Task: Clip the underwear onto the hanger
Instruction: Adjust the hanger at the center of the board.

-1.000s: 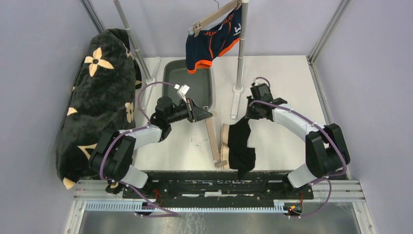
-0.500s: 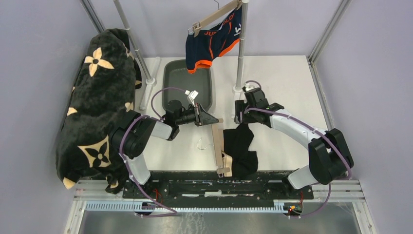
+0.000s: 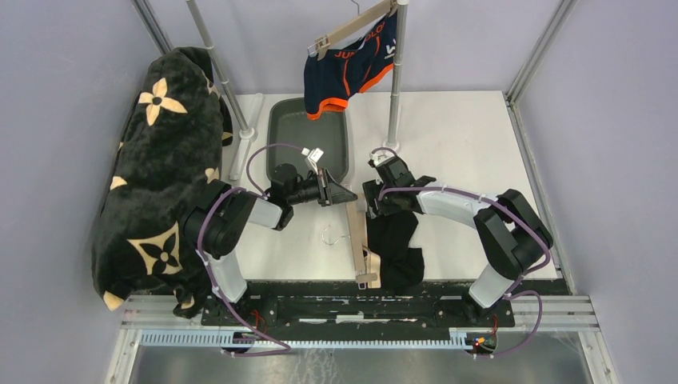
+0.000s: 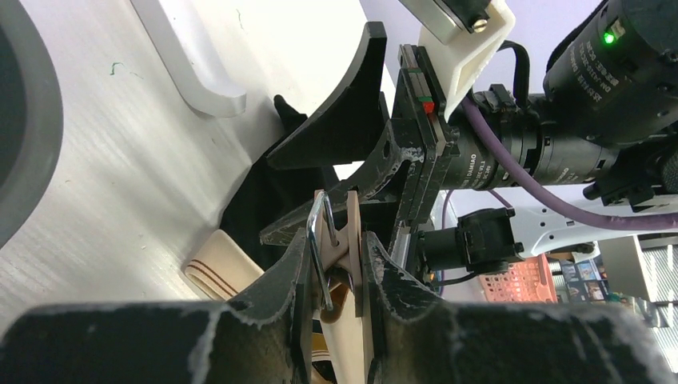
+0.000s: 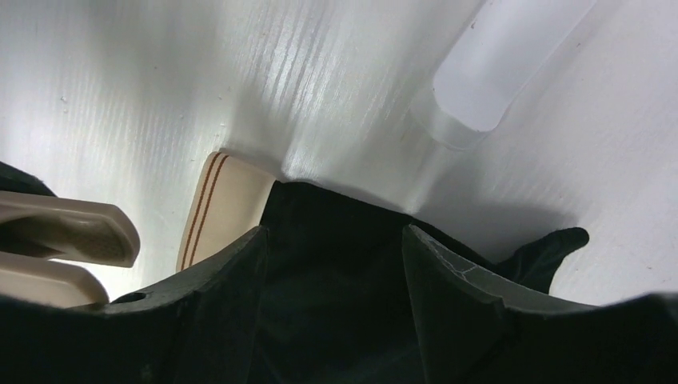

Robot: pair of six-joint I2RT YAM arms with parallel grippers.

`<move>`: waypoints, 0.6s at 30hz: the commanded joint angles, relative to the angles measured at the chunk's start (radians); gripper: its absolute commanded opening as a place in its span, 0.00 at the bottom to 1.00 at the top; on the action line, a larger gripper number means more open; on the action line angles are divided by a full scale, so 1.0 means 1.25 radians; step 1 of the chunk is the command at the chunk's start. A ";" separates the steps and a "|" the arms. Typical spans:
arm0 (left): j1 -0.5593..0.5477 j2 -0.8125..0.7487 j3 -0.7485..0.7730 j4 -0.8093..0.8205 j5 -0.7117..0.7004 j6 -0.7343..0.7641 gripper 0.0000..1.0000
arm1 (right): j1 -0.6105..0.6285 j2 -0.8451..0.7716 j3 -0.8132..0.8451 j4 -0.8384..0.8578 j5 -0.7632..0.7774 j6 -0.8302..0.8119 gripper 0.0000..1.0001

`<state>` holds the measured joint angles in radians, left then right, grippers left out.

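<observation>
A pale wooden hanger is held up over the white table, its wire hook to the left. My left gripper is shut on the hanger's far end, squeezing the wood and metal clip between its fingers. The black underwear with a beige striped waistband lies crumpled right of the hanger. My right gripper hovers open over the underwear's top edge, with black cloth between the spread fingers and nothing gripped. In the left wrist view the right gripper stands just beyond the clip.
A grey tub sits behind the left gripper. A second hanger with navy-and-orange underwear hangs on the rack pole. A black blanket with beige flowers drapes over the left rail.
The right gripper opened and let go of the black underwear, which dropped onto the table. It then moved left to the hanger's far end. The left arm shifted the hanger slightly right.
</observation>
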<state>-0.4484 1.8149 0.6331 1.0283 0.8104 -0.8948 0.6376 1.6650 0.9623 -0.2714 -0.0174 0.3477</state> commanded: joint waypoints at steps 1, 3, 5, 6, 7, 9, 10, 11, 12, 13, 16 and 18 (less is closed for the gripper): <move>-0.007 0.001 0.018 0.049 -0.004 -0.020 0.03 | 0.030 0.004 -0.024 0.115 0.007 -0.027 0.71; -0.005 -0.001 0.014 0.049 -0.006 -0.019 0.03 | 0.032 0.002 -0.036 0.144 0.011 -0.028 0.71; -0.003 -0.005 0.008 0.049 -0.008 -0.021 0.03 | 0.032 0.005 -0.045 0.157 0.011 -0.027 0.70; 0.000 -0.007 0.004 0.049 -0.011 -0.022 0.03 | 0.031 0.010 -0.045 0.159 0.012 -0.027 0.70; 0.003 -0.011 0.000 0.050 -0.012 -0.022 0.03 | 0.032 0.017 -0.045 0.159 0.012 -0.029 0.70; 0.007 -0.017 -0.005 0.050 -0.015 -0.025 0.03 | 0.032 0.031 -0.043 0.161 0.006 -0.028 0.68; 0.009 -0.021 -0.008 0.050 -0.016 -0.026 0.03 | 0.033 0.037 -0.045 0.164 0.001 -0.028 0.66; 0.012 -0.024 -0.011 0.050 -0.018 -0.028 0.03 | 0.033 0.045 -0.044 0.162 -0.003 -0.028 0.63; 0.015 -0.027 -0.014 0.049 -0.020 -0.031 0.03 | 0.032 0.051 -0.044 0.161 -0.008 -0.027 0.59; 0.018 -0.031 -0.015 0.051 -0.022 -0.032 0.03 | 0.034 0.059 -0.044 0.159 -0.009 -0.026 0.54; 0.028 -0.039 -0.021 0.050 -0.024 -0.037 0.03 | 0.038 0.074 -0.045 0.145 -0.002 -0.023 0.46; 0.036 -0.045 -0.025 0.050 -0.025 -0.038 0.03 | 0.039 0.080 -0.043 0.129 0.004 -0.022 0.35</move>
<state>-0.4232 1.8099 0.6098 1.0271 0.7879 -0.8974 0.6743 1.7218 0.9070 -0.0811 -0.0006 0.3176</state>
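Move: The underwear's far edge, beside its beige waistband corner, lies about 1 cm ahead and 1 cm left of the open right gripper, some 2 cm below; the garment's middle is about 8 cm back and 4 cm right. The hanger's middle lies roughly 6 cm back and 4 cm left of the right hand, and the stand foot's near end 5 cm ahead, 2 cm right. From the left gripper, already holding the hanger's far end, that edge is some 4 cm back, 5 cm right and 10 cm below. Sink the right gripper about 2 cm onto the underwear's far edge while easing it about 2 cm left, fingers tipping up slightly; halfway down, begin closing them partway to gather the cloth beside the waistband corner, dragging it left towards the hanger. Keep the left fingers shut on the hanger end, letting that hand drift left about 1 cm. ##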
